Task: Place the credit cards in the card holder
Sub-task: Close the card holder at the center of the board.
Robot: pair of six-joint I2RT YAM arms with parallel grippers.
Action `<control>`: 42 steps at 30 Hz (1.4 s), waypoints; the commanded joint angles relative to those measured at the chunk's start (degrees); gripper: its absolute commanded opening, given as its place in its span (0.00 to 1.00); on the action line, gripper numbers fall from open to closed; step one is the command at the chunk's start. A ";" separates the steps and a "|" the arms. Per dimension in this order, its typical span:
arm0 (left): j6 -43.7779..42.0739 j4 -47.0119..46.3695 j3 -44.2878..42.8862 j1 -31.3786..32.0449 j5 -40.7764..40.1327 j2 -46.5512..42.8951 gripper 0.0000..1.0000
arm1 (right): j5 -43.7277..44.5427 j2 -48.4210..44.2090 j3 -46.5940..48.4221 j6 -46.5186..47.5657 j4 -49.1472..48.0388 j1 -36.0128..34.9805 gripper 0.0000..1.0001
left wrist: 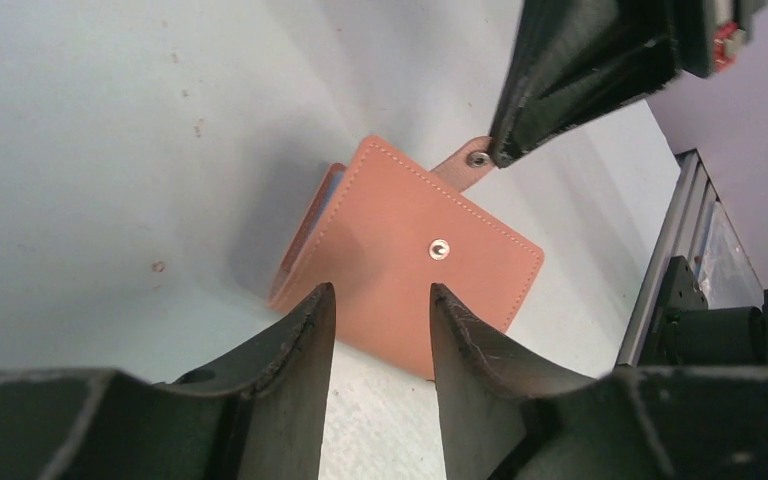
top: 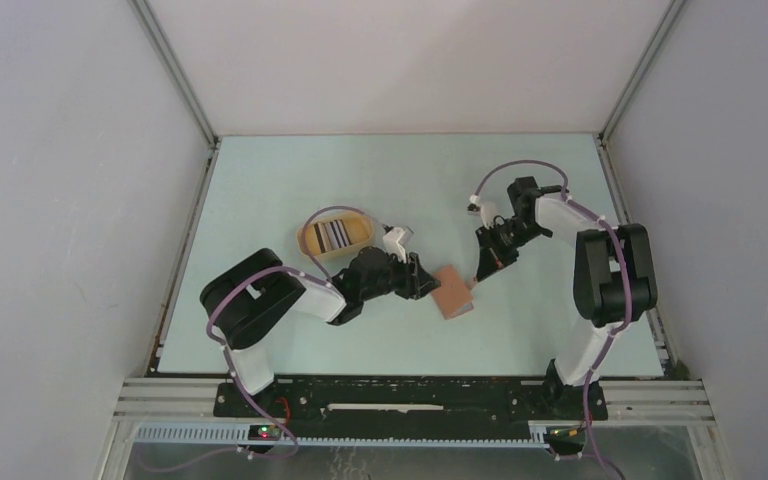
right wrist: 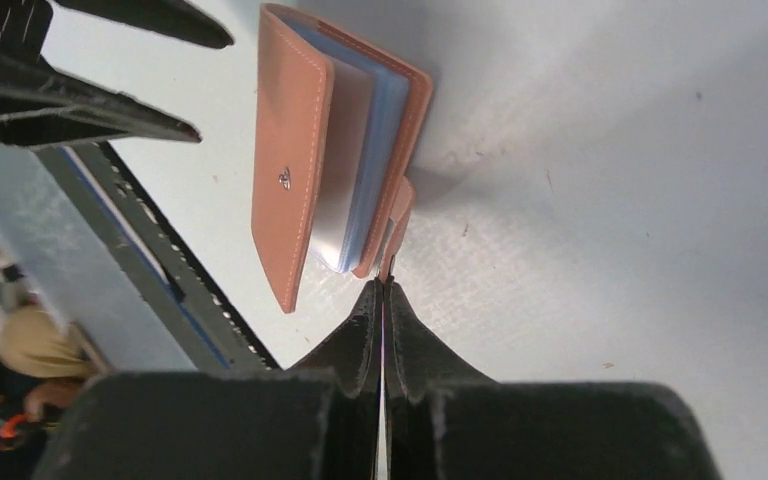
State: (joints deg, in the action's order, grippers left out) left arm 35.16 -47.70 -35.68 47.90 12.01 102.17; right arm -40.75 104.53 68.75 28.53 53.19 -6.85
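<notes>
The reddish-brown card holder (top: 452, 292) (left wrist: 400, 230) lies mid-table, its cover slightly lifted and blue-grey sleeves (right wrist: 365, 140) showing inside. My right gripper (top: 478, 276) (right wrist: 382, 285) is shut on its snap tab (left wrist: 463, 166) (right wrist: 398, 210), pinching it at the holder's far edge. My left gripper (top: 423, 280) (left wrist: 380, 292) stands open just short of the holder's near side, with nothing between its fingers. The credit cards (top: 332, 235), dark and pale, sit on edge in a yellow tray behind the left arm.
The yellow oval tray (top: 310, 245) stands left of centre, close to the left arm's wrist. A metal rail (top: 410, 385) runs along the table's near edge. Grey enclosure walls bound the left, right and back.
</notes>
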 commanded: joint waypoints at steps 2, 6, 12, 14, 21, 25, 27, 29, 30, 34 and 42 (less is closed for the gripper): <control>1.72 -3.51 0.54 -0.63 -1.26 -0.49 0.43 | 8.10 -5.55 1.47 1.93 -3.59 -4.89 0.00; 2.06 -2.33 -0.78 -0.49 -1.10 0.93 0.40 | 10.83 -6.39 1.55 1.48 -4.77 -8.22 0.00; -1.85 8.20 -5.13 1.78 -5.28 1.38 0.39 | 14.78 -7.68 2.00 1.31 -6.05 -10.82 0.00; -3.01 10.63 -6.30 2.64 -6.28 1.53 0.39 | 15.68 -8.21 2.07 1.39 -6.50 -11.20 0.00; -4.30 14.38 -8.92 3.46 -6.13 2.90 0.36 | 13.72 -9.06 2.00 2.33 -6.18 -11.86 0.00; -4.06 14.52 -9.05 3.51 -5.64 3.12 0.35 | 11.66 -8.83 1.33 3.37 -5.92 -13.38 0.00; -3.99 14.57 -9.24 3.47 -5.45 3.42 0.33 | 11.15 -8.45 1.15 3.59 -5.91 -14.04 0.00; -3.79 14.74 -9.48 3.43 -4.97 3.81 0.30 | 11.01 -7.82 1.01 3.91 -5.90 -14.60 0.00; -3.66 14.82 -9.57 3.47 -4.84 3.97 0.29 | 11.07 -7.61 0.91 3.91 -5.98 -14.87 0.00; -3.26 14.73 -9.67 3.35 -4.21 4.26 0.25 | 10.51 -6.70 0.64 4.00 -6.12 -15.36 0.00; -2.17 13.13 -8.75 2.86 -3.51 4.26 0.18 | 8.98 -4.10 0.55 3.94 -5.50 -15.74 0.00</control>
State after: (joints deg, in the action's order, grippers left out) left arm 32.64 -34.70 -43.68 50.87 7.25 105.41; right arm -29.45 99.22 68.75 31.66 47.92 -21.89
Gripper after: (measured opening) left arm 0.196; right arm 0.006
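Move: The right fingers already pinch the card holder's strap; the snap stud on the half-raised cover lies about 6 cm to their left, 2 cm back and 2 cm lower. The holder's middle is some 6 cm left, 2 cm back. From the left hand the holder's middle is roughly 5 cm right, 1 cm back and 3 cm below; the card tray stands about 28 cm left and 14 cm ahead. Right hand folds its strap some 5 cm left over the cover; left fingers, narrowing, sink 2 cm. ##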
